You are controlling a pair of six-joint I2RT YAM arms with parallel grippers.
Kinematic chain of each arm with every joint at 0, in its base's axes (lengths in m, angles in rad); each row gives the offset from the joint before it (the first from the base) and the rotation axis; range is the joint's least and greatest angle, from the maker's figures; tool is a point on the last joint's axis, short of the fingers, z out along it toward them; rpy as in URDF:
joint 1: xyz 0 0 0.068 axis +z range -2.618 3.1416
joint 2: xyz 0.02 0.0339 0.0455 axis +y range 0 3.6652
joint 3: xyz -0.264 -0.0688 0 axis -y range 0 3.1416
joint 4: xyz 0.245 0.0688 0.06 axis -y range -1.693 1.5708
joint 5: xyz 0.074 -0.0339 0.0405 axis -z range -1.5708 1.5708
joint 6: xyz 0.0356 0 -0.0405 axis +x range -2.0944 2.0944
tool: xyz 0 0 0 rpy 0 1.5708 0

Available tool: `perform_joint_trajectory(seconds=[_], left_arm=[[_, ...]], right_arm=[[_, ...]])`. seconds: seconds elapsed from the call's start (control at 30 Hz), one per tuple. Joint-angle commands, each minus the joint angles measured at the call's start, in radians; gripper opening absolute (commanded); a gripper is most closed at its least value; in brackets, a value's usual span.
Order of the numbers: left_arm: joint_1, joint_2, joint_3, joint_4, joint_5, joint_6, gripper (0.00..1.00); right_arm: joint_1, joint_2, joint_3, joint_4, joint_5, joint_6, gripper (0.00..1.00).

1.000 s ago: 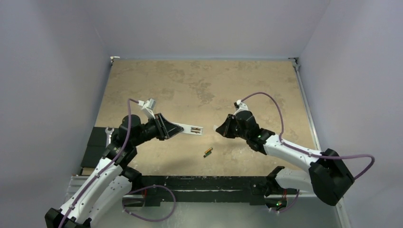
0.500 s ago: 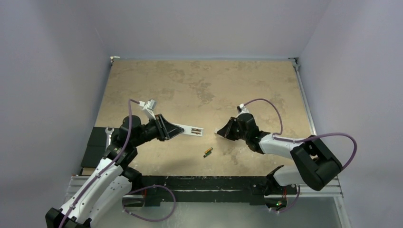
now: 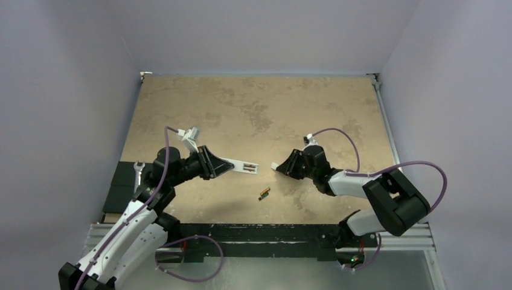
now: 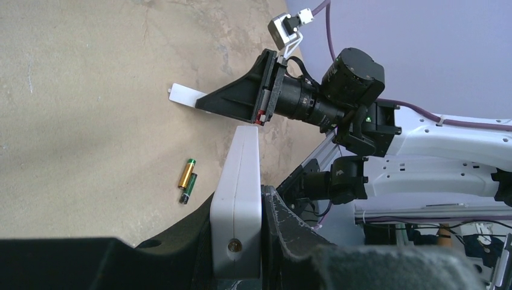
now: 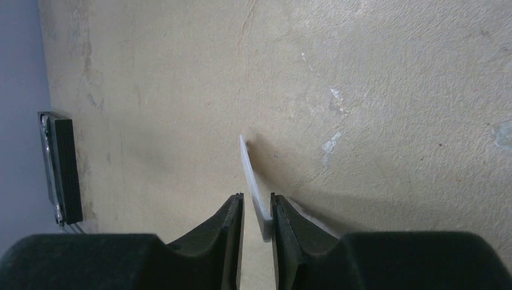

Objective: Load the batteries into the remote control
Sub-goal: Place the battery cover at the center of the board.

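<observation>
My left gripper [image 3: 212,164] is shut on the remote control [image 3: 243,166], a slim white bar held above the table and pointing right; in the left wrist view the remote control [image 4: 240,181] stands edge-on between the jaws. Two batteries [image 3: 264,194] lie side by side on the table, also seen as batteries [image 4: 188,180]. My right gripper [image 3: 282,167] is low over the table and open. A thin white cover plate [image 5: 252,179] sits between its jaws, leaning on the right jaw with a gap on the left, its far end on the table.
A black block [image 3: 119,183] and a small wrench [image 3: 138,168] lie at the table's left edge; the black block [image 5: 62,167] also shows in the right wrist view. A black rail [image 3: 259,232] runs along the near edge.
The right arm has come down toward the table and its jaws have parted from the white cover plate. The left gripper and remote have not moved.
</observation>
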Motion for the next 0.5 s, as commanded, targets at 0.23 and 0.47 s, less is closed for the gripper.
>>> perform_joint_trajectory(seconds=[0.23,0.47], left_arm=[[0.008,-0.002,-0.011,0.055,0.005,-0.012,0.00],[0.008,-0.008,-0.011,0.026,-0.012,-0.006,0.00]], right_arm=[[-0.014,0.006,0.037,-0.004,0.020,0.010,0.46],[-0.014,-0.037,0.096,-0.166,0.115,-0.040,0.55]])
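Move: The battery cover's middle lies about 3 cm to the right hand's left, 1 cm ahead and 1 cm below, its near end between the partly open fingertips. The two batteries lie some 8 cm left and 8 cm back of that hand, about 2 cm lower; the remote hangs about 17 cm left, 5 cm back and 16 cm higher. From the left hand, the cover is roughly 18 cm right, 7 cm ahead and 18 cm below. The battery cover is let go low over the board as the right hand's already parted fingers spread by about another quarter of their range. Meanwhile the hand eases barely 1 cm forward and to its right at the same height, hardly turning. The left hand stays still and keeps its grip on the remote. ##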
